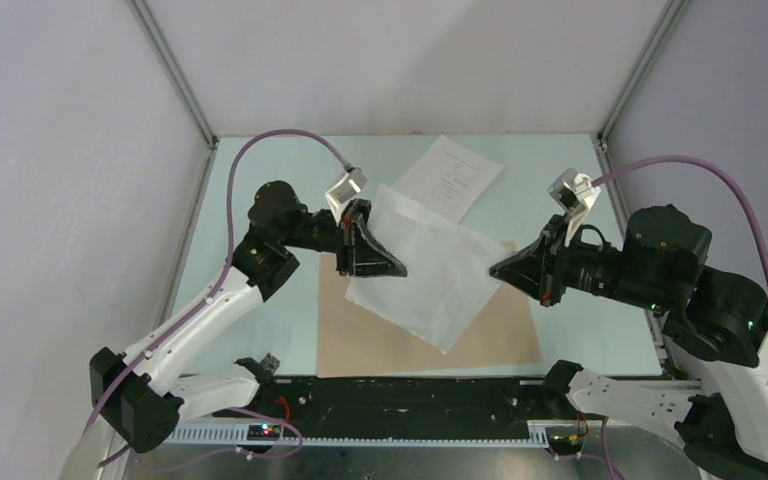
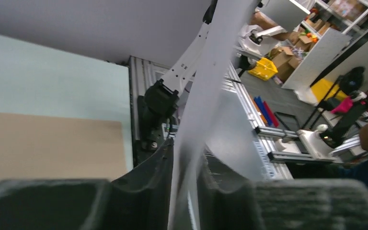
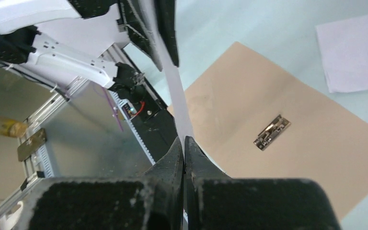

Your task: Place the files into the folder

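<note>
A blank white sheet (image 1: 430, 270) hangs tilted in the air over the tan folder (image 1: 500, 335), which lies open and flat on the table. My right gripper (image 1: 497, 268) is shut on the sheet's right edge (image 3: 175, 91), its fingertips pressed together (image 3: 183, 142). My left gripper (image 1: 385, 255) is at the sheet's left edge; the paper (image 2: 211, 72) runs between its fingers, which stand a little apart (image 2: 188, 163). The second file, a printed sheet (image 1: 450, 177), lies flat on the table behind the folder. The folder's metal clip (image 3: 271, 132) shows on its inner face.
White enclosure walls and metal frame posts (image 1: 175, 75) close the table in on three sides. A black base rail (image 1: 410, 400) runs along the near edge between the arms. Purple cables (image 1: 280, 140) loop above both arms.
</note>
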Available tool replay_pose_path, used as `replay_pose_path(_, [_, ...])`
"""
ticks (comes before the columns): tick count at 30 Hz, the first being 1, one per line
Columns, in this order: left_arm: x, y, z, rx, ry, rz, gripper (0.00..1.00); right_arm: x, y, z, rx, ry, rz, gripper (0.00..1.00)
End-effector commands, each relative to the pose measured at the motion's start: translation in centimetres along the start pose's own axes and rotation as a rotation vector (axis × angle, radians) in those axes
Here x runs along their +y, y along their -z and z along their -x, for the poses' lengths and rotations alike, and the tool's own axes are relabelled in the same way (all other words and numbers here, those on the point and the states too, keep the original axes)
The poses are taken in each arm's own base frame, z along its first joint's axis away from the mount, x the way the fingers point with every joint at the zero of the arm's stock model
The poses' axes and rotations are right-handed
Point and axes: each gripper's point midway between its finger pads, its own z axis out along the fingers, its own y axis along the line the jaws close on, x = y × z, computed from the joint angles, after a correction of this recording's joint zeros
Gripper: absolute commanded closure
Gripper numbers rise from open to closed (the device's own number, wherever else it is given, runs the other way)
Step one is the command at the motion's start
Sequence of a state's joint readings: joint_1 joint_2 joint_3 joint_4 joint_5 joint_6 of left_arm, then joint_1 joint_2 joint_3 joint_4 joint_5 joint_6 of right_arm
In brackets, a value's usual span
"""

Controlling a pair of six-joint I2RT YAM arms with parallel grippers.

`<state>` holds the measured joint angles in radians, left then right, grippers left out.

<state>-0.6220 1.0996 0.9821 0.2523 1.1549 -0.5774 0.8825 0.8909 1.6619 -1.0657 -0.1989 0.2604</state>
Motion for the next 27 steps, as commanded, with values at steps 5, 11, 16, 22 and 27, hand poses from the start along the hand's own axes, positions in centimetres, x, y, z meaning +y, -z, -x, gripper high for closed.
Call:
replay_pose_path(5, [-1.5,0.0,3.1,-0.087,0.010,0.038,0.99,-1.5,-0.5,1.7,-0.169,-0.045,-0.022,0.46])
replay_pose_path(11, [-5.3,0.6,8.1,-0.203,-0.032,0.043,1.00,-1.6,-1.6,3.6,-0.346,-0.032,0.052,0.04])
replay_pose_path(16, [-7.1,0.9,11.7,-0.289,-0.049,0.056,1.00,-0.8,-3.0,5.1,-0.407,-0.042,0.202,0.01])
replay_pose_path(22, [-5.4,0.6,13.3,-0.348,-0.001,0.111,1.00,0.6,-3.7,7.2,-0.465,-0.071,0.367,0.02])
replay_pose_path(27, [-2.8,0.2,13.0,-0.354,0.047,0.155,1.00,1.8,-3.3,7.5,-0.485,-0.078,0.437,0.04])
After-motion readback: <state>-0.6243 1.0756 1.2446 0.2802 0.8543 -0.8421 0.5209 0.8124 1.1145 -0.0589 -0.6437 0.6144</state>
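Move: The blank file sheet hangs between the hands, its middle about 5 cm right of the left hand and level with it in reach and height; from the right hand, which pinches it, roughly 11 cm left, 2 cm ahead, 5 cm lower. From the left hand the open folder's middle lies some 5 cm ahead, 7 cm right and 36 cm below, the printed sheet about 42 cm ahead, 11 cm right, equally low. Left fingers pinch the sheet and raise it about 13 cm; right lets go, sweeping some 8 cm forward-left, open. ##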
